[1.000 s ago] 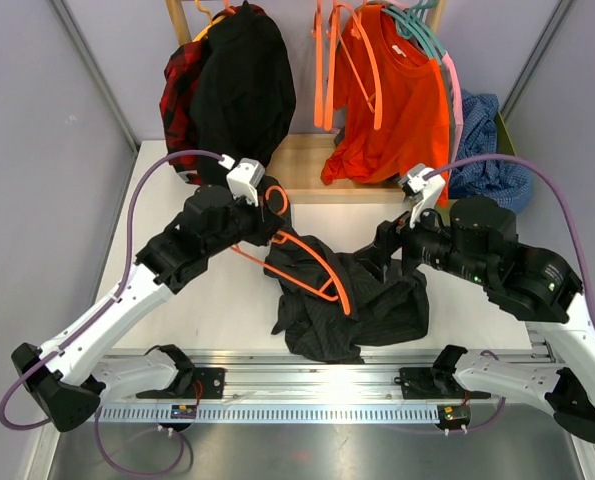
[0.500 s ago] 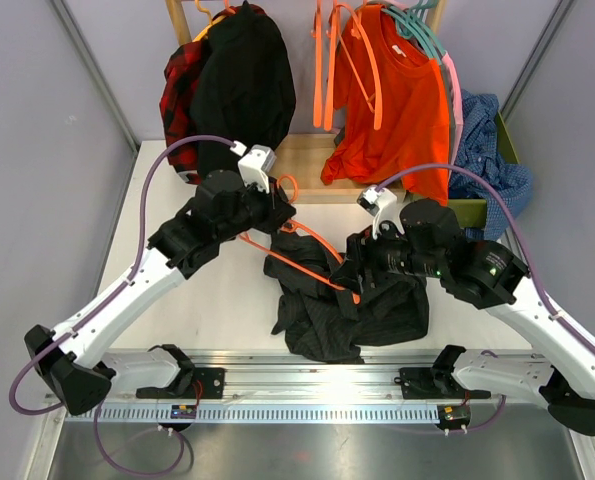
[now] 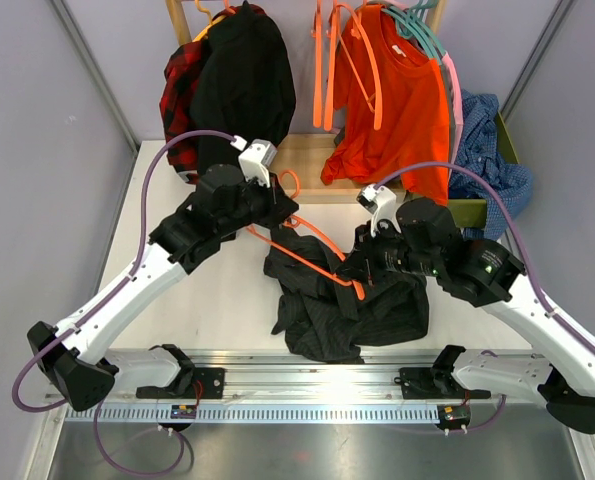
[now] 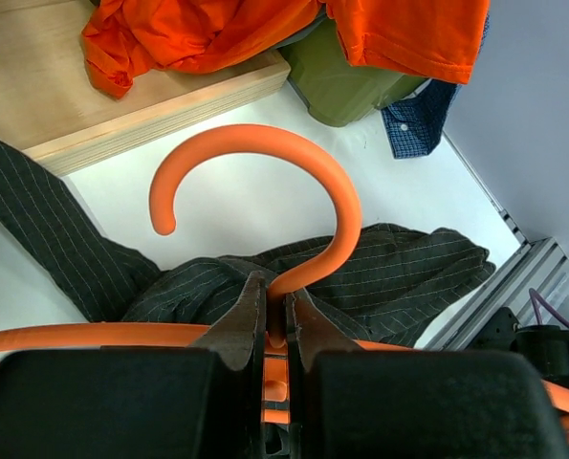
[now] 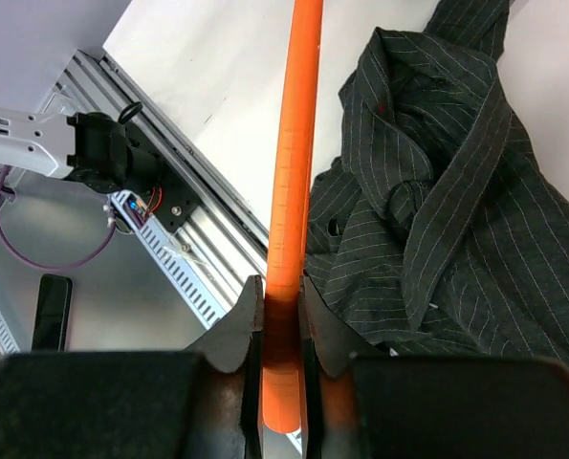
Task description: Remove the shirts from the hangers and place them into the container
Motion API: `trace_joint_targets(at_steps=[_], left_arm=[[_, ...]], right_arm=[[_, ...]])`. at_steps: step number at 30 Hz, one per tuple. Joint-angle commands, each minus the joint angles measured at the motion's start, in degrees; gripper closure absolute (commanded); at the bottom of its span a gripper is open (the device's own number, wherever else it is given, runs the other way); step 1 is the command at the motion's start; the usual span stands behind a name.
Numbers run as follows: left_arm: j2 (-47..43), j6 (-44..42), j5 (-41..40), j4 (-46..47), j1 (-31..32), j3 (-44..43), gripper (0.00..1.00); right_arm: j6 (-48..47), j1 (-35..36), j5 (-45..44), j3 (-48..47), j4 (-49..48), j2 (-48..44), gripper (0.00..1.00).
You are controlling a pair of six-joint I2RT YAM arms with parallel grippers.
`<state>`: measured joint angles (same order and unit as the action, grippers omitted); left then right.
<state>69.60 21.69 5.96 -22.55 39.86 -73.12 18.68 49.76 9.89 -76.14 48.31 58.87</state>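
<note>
An orange hanger (image 3: 317, 248) hangs over the table, held at both ends. My left gripper (image 4: 277, 311) is shut on the neck just below its hook (image 4: 265, 143). My right gripper (image 5: 282, 316) is shut on one straight arm of the hanger (image 5: 298, 143). In the top view the left gripper (image 3: 282, 210) and right gripper (image 3: 355, 272) sit over the dark pinstriped shirt (image 3: 347, 320), which lies crumpled on the table with the hanger held above it. The olive-green container (image 3: 472, 210) stands at the back right and holds a blue checked shirt (image 3: 487, 150).
On the rack at the back hang an orange tee (image 3: 397, 100), a black shirt (image 3: 242, 80), a red-black plaid shirt (image 3: 182, 90) and bare orange hangers (image 3: 327, 70). The pale wooden rack base (image 3: 302, 165) lies behind the grippers. A metal rail (image 3: 307, 385) runs along the near edge.
My right gripper swung left to the hanger's arm and closed on it. The left arm lifted the hanger's hook a little toward the rack.
</note>
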Motion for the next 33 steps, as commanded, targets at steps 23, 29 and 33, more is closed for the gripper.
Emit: trace_joint_targets(at_steps=[23,29,33], left_arm=[[-24.2,4.5,-0.1,0.8,0.6,5.9,0.01],[-30.0,6.1,-2.4,-3.6,0.6,9.9,0.01],[-32.1,7.0,-2.7,-4.3,0.6,12.1,0.01]], right_arm=[[-8.9,0.5,-17.9,-12.4,1.3,-4.3,1.0],[-10.8,0.5,-20.9,-17.3,0.0,-5.9,1.0],[-12.9,0.5,-22.5,-19.0,-2.3,-9.9,1.0]])
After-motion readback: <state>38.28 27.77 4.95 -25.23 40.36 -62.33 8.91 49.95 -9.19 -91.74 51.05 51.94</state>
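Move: The orange hanger is held by both grippers: its middle is about 8 cm right of, 7 cm back from and 3 cm below the left one, and some 8 cm left and 7 cm ahead of the right one, at its height. From the right gripper, the empty hangers hang about 35 cm ahead, 7 cm left and 15 cm up. The pinstriped shirt is 8 cm ahead, 4 cm left and 27 cm below; the orange shirt, 32 cm ahead, 7 cm right, 5 cm up. Open the left gripper wide to let go of the hanger's neck; ease it slightly right, then draw it back about 10 cm, left and up away from the hanger, sinking a little at the end. Keep the right fingers pinched on the hanger's end, shift a little right and forward, then lift some 12 cm while going on right, tipping the fingers upward about 25 degrees and turning them clockwise. ##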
